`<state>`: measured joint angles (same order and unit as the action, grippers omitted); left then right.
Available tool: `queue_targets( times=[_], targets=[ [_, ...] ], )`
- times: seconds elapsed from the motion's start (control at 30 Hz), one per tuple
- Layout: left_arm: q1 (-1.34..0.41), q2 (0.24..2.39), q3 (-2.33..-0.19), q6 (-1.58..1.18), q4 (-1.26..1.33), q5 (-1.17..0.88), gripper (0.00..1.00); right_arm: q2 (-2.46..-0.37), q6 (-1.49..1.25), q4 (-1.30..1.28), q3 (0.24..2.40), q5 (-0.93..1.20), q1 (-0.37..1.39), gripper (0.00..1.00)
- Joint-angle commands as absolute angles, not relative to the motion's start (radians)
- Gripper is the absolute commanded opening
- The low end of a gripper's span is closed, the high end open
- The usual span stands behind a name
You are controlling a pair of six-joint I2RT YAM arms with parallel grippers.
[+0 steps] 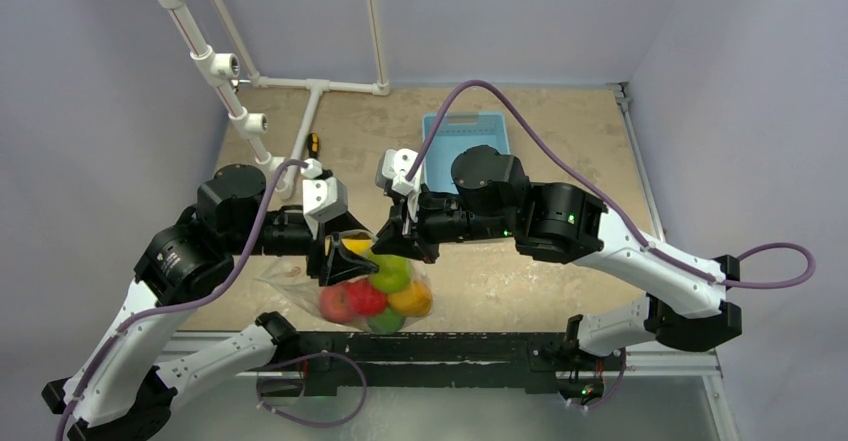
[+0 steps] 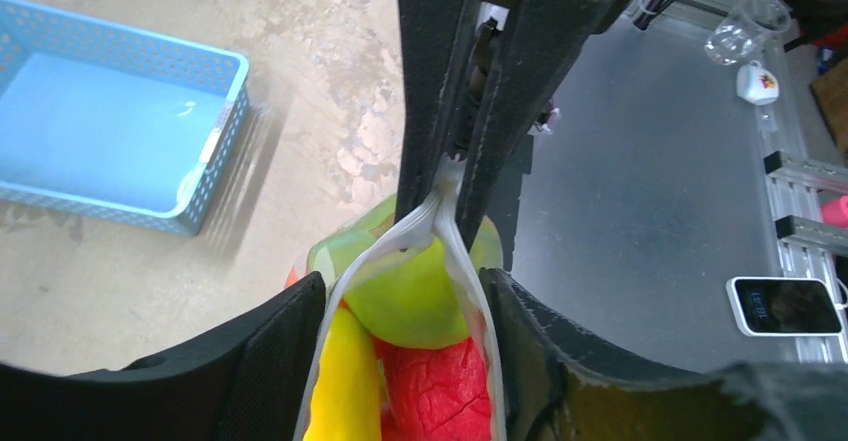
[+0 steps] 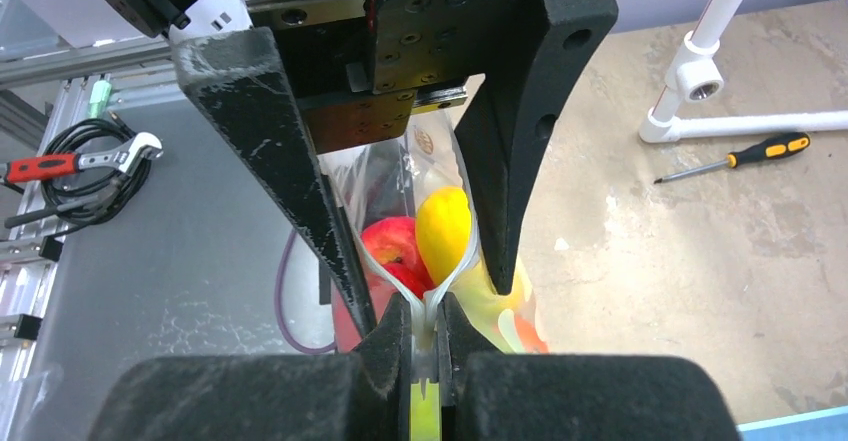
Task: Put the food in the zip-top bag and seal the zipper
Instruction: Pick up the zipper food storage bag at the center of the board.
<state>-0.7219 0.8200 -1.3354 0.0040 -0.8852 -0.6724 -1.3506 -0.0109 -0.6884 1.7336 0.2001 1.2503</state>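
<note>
The zip-top bag (image 1: pixel 292 283) hangs near the table's front edge, full of food (image 1: pixel 375 296): red, green, orange and yellow fruits. My right gripper (image 3: pixel 427 313) is shut on one end of the whitish zipper (image 3: pixel 400 283), pinching both strips together. From there the two strips spread apart around a yellow fruit (image 3: pixel 443 229) and a red one (image 3: pixel 388 243). My left gripper (image 2: pixel 402 291) is open and straddles the open mouth, one zipper strip (image 2: pixel 470 291) running along each finger. A green fruit (image 2: pixel 415 296) fills the gap. In the top view the left gripper (image 1: pixel 345 256) and right gripper (image 1: pixel 400 246) face each other.
A light-blue basket (image 1: pixel 465 136) stands behind the arms on the table, also at the upper left (image 2: pixel 110 131) of the left wrist view. A screwdriver (image 1: pixel 313 145) lies beside a white pipe frame (image 1: pixel 320 86). Beyond the front edge lie a phone (image 2: pixel 785 304) and a mug (image 2: pixel 760 81).
</note>
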Motion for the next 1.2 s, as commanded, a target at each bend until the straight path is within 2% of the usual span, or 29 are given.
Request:
queue_targets(
  times=[0.0,0.13,0.17,0.2,0.23,0.47,0.6,0.7,0.73,0.83,1.17],
  targets=[
    [-0.731,0.822,-1.372,0.028,-0.914,-0.591,0.52,-1.320,-0.061,-0.621,1.788,0.186,1.253,0.00],
    [-0.736,0.822,-1.373,0.028,-0.923,-0.576,0.40,-1.319,-0.072,-0.622,1.791,0.174,1.253,0.00],
    [-0.738,0.822,-1.374,0.028,-0.926,-0.576,0.34,-1.319,-0.074,-0.622,1.792,0.173,1.253,0.00],
    [-0.740,0.823,-1.376,0.031,-0.926,-0.578,0.20,-1.318,-0.076,-0.622,1.793,0.170,1.253,0.00],
    [-0.742,0.825,-1.376,0.033,-0.929,-0.580,0.01,-1.318,-0.079,-0.620,1.793,0.168,1.253,0.00],
    [-0.742,0.830,-1.376,0.046,-0.917,-0.589,0.00,-1.305,-0.079,-0.593,1.774,0.147,1.253,0.00],
    [-0.741,0.834,-1.400,0.039,-0.907,-0.576,0.00,-1.270,-0.078,-0.542,1.729,0.130,1.253,0.15],
    [-0.741,0.821,-1.404,0.017,-0.874,-0.578,0.00,-1.222,-0.078,-0.474,1.662,0.118,1.252,0.31],
    [-0.740,0.817,-1.405,0.010,-0.864,-0.583,0.00,-1.204,-0.078,-0.449,1.640,0.107,1.253,0.39],
    [-0.742,0.810,-1.407,0.008,-0.844,-0.594,0.00,-1.151,-0.074,-0.377,1.556,0.106,1.253,0.47],
    [-0.741,0.814,-1.411,-0.035,-0.814,-0.600,0.00,-1.050,-0.028,-0.158,1.325,0.137,1.253,0.52]
  ],
)
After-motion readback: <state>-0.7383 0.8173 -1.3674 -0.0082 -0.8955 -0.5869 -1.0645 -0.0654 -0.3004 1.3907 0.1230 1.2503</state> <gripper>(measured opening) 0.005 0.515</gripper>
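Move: The left gripper, half open, straddles the mouth of the zip-top bag; the bag's zipper end, already pinched by the right fingertips, lies about 3 cm to its right, level with it. From the left hand, the yellow mango hangs in the bag about 8 cm below and 2 cm ahead, while the green fruit is 4 cm right and 8 cm below. The blue basket sits around 33 cm ahead and 20 cm right, far below. From the right hand, that zipper end is right at the fingertips. The left fingers shut fully on the bag's zipper strip and pinch it, the hand itself staying nearly in place. Once that grip is made, the right fingers, until then still holding the zipper end, open about halfway and let go; the right hand pulls away to its right and up, about 4 cm each way, its fingertips tilting up some 20 degrees. ##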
